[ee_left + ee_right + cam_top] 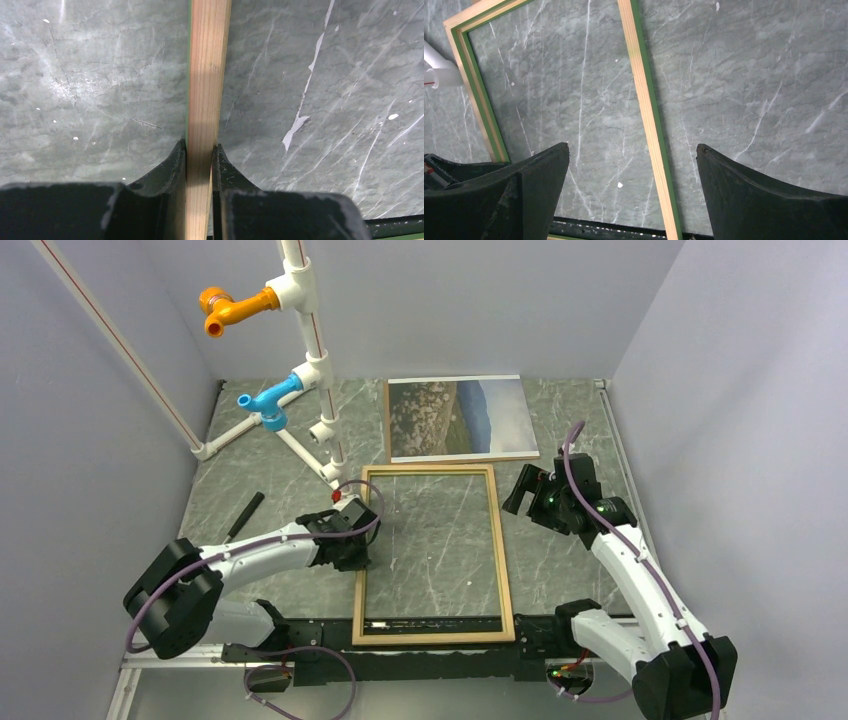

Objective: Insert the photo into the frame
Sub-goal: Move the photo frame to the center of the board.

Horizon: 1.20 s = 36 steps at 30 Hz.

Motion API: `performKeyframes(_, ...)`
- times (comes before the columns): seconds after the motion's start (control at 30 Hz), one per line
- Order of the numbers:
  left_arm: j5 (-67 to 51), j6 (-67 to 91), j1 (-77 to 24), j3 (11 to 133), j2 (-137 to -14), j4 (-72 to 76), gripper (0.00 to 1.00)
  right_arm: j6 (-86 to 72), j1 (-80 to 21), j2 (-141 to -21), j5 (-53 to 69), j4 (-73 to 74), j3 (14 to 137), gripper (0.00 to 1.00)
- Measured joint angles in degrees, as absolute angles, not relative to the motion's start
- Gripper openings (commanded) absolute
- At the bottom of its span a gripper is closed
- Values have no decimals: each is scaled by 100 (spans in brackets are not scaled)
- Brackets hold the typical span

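The frame (505, 570), pale wood with no pane, lies flat in the middle of the table, its near end over the black base rail. My left gripper (350, 540) is shut on its left side rail. In the left wrist view the wooden rail (207, 75) runs straight between my pinching fingers (176, 165). My right gripper (528, 492) hovers open well above the table, to the right of the right side rail, and that rail (649, 125), with a green strip beside it, is seen between its wide-spread fingers (544, 170) untouched. The photo (460, 418) lies picture side up beyond the frame's far end.
A white pipe stand (315, 370) with an orange fitting (232, 308) and a blue fitting (265, 400) rises at the back left, one foot close to the frame's far left corner. A black stick (245, 515) lies left of my left arm. Grey walls close in on three sides.
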<state>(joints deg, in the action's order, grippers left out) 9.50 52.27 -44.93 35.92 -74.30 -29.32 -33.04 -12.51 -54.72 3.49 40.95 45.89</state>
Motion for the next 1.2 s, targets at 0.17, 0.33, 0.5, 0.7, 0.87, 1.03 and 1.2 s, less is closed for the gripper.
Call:
performKeyframes(0.17, 947, 5247, -4493, 3686, -7553, -2932, 0, -3299, -1251, -5430, 338, 4108, 4591, 100)
performKeyframes(0.33, 947, 5247, -4493, 3686, -7550, -2934, 14, -3299, -1249, -5426, 327, 4108, 4591, 100)
performKeyframes(0.5, 998, 5238, -4525, 3686, -7463, -2963, 71, -3299, -1251, -5430, 333, 4104, 4589, 100)
performKeyframes(0.7, 1291, 5301, -4729, 3726, -6960, -3055, 96, -3297, -1247, -5476, 333, 4095, 4589, 100)
performKeyframes(0.87, 1647, 5000, -4950, 4018, -6646, -3264, 99, -3291, -1247, -5546, 338, 4088, 4589, 100)
performKeyframes(1.03, 1973, 4421, -5271, 4515, -6639, -3398, 99, -3253, -1245, -5782, 408, 4012, 4589, 100)
performKeyframes(1.2, 2206, 3800, -5478, 5052, -6993, -3439, 99, -3247, -1240, -6080, 528, 3898, 4589, 100)
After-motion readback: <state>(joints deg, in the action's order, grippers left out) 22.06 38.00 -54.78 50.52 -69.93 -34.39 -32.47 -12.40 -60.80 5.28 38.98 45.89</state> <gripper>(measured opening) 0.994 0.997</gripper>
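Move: The left hand already pinches the photo frame's left rail close to the board; the frame's middle lies about 14 cm to its right and 6 cm ahead. The foot of the white pipe stand is some 17 cm ahead and 5 cm to the left, and the photo, beyond the far rail, is centred roughly 41 cm ahead and 22 cm to the right. From the open right hand, the frame's middle is about 18 cm to the left, level fore and aft, and 13 cm below. After a last nudge of under half a centimetre forward and right, with the left rail still pinched, the left hand holds still, then opens its fingers wide, lets go of the rail and rises about 10 cm. As it lifts, it drifts some 4 cm right and 3 cm forward, in over the frame's opening, while the fingertips swing up and forward by about 20 degrees and the hand turns clockwise; near the end the right hand, open and touching nothing, starts sinking by about 2 cm. ##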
